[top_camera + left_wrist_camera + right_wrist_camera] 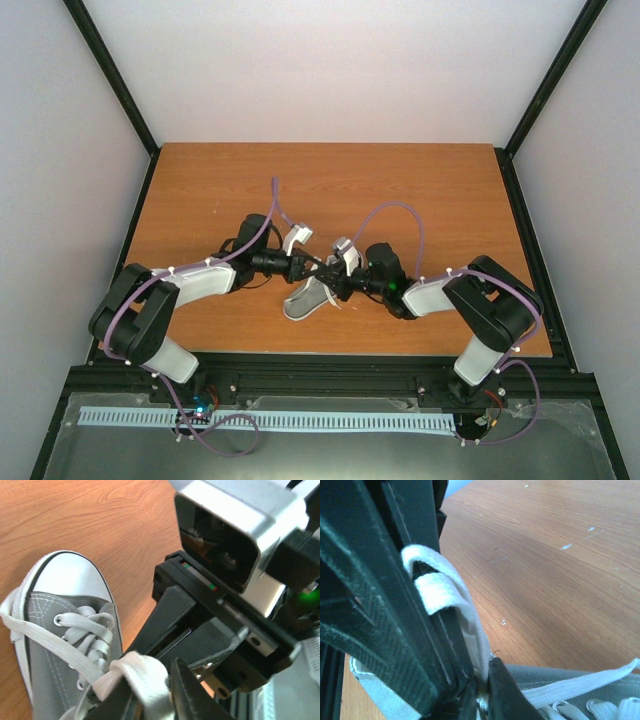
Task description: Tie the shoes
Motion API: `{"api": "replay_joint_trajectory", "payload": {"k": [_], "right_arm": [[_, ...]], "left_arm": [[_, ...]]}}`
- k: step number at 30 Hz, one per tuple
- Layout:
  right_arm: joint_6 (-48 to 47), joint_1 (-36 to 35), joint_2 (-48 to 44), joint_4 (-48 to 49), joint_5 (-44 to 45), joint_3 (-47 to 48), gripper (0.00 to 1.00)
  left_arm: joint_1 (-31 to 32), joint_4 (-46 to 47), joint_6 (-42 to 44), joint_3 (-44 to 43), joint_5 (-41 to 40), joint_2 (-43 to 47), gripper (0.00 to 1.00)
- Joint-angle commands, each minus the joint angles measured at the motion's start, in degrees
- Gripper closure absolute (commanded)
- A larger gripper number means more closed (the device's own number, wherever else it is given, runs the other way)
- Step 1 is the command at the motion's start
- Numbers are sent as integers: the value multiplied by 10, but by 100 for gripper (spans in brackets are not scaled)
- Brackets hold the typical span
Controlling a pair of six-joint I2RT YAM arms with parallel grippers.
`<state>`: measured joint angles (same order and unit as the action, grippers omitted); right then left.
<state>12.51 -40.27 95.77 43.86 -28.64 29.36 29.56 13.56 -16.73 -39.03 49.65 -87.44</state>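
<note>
A small grey canvas shoe (300,302) with a white toe cap (70,577) lies on the wooden table between both arms. Its white laces (60,642) run up from the eyelets. My left gripper (318,270) hangs just above the shoe, and in the left wrist view it (150,687) is shut on a bunched loop of lace (142,677). My right gripper (335,287) meets it from the right. In the right wrist view it (482,680) is shut on a strand of lace (470,625), which loops over a dark finger beside it. The shoe's heel shows in the top view.
The wooden table (200,190) stretches behind and beside the shoe. Black frame posts (110,70) and white walls close in the sides. A white slotted strip (270,420) runs along the near edge by the arm bases. Purple cables (400,210) arch over both arms.
</note>
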Motion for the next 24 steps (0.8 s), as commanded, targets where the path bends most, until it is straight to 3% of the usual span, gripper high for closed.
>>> {"api": "replay_joint_trajectory", "payload": {"k": [1,6,10,15,24], "right_arm": [[6,1,-29,31,12,-13,97],[23,1,-48,19,-4,-28,97],[53,2,-49,6,-16,-25,97],[108,2,-59,27,-32,-32,97],[130,8,-95,-8,-75,-50,97]], "left_arm": [[-1,-23,14,-17,-39,4,77],[-2,-49,14,-1,-169,54,52],[-3,-63,16,17,-203,89,29],[-3,-85,-11,67,-295,138,22],[5,-81,-104,165,-237,264,21]]}}
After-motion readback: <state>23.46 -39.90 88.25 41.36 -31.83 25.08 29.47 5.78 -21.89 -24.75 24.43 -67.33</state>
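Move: Round the left fingertips lies the white lace loop, practically at the hand point. The right fingertips pinch the lace; from them the loop stands about 3 cm to the left and 3 cm up. The shoe's middle lies about 3 cm back and 8 cm below the left hand, some 2 cm back, 4 cm left and 5 cm below the right; its heel is some 11 cm back and 6 cm left of the left hand. Opening wide, the left fingers let go of the lace and come out of the loop: the hand edges forward about 3 cm while swinging left, then back and down beside the shoe, ending some 7 cm to the left and turned about 20 degrees counter-clockwise. The right hand keeps its pinch on the lace and draws slowly back, slightly right and up, tipping about 10 degrees downward. ##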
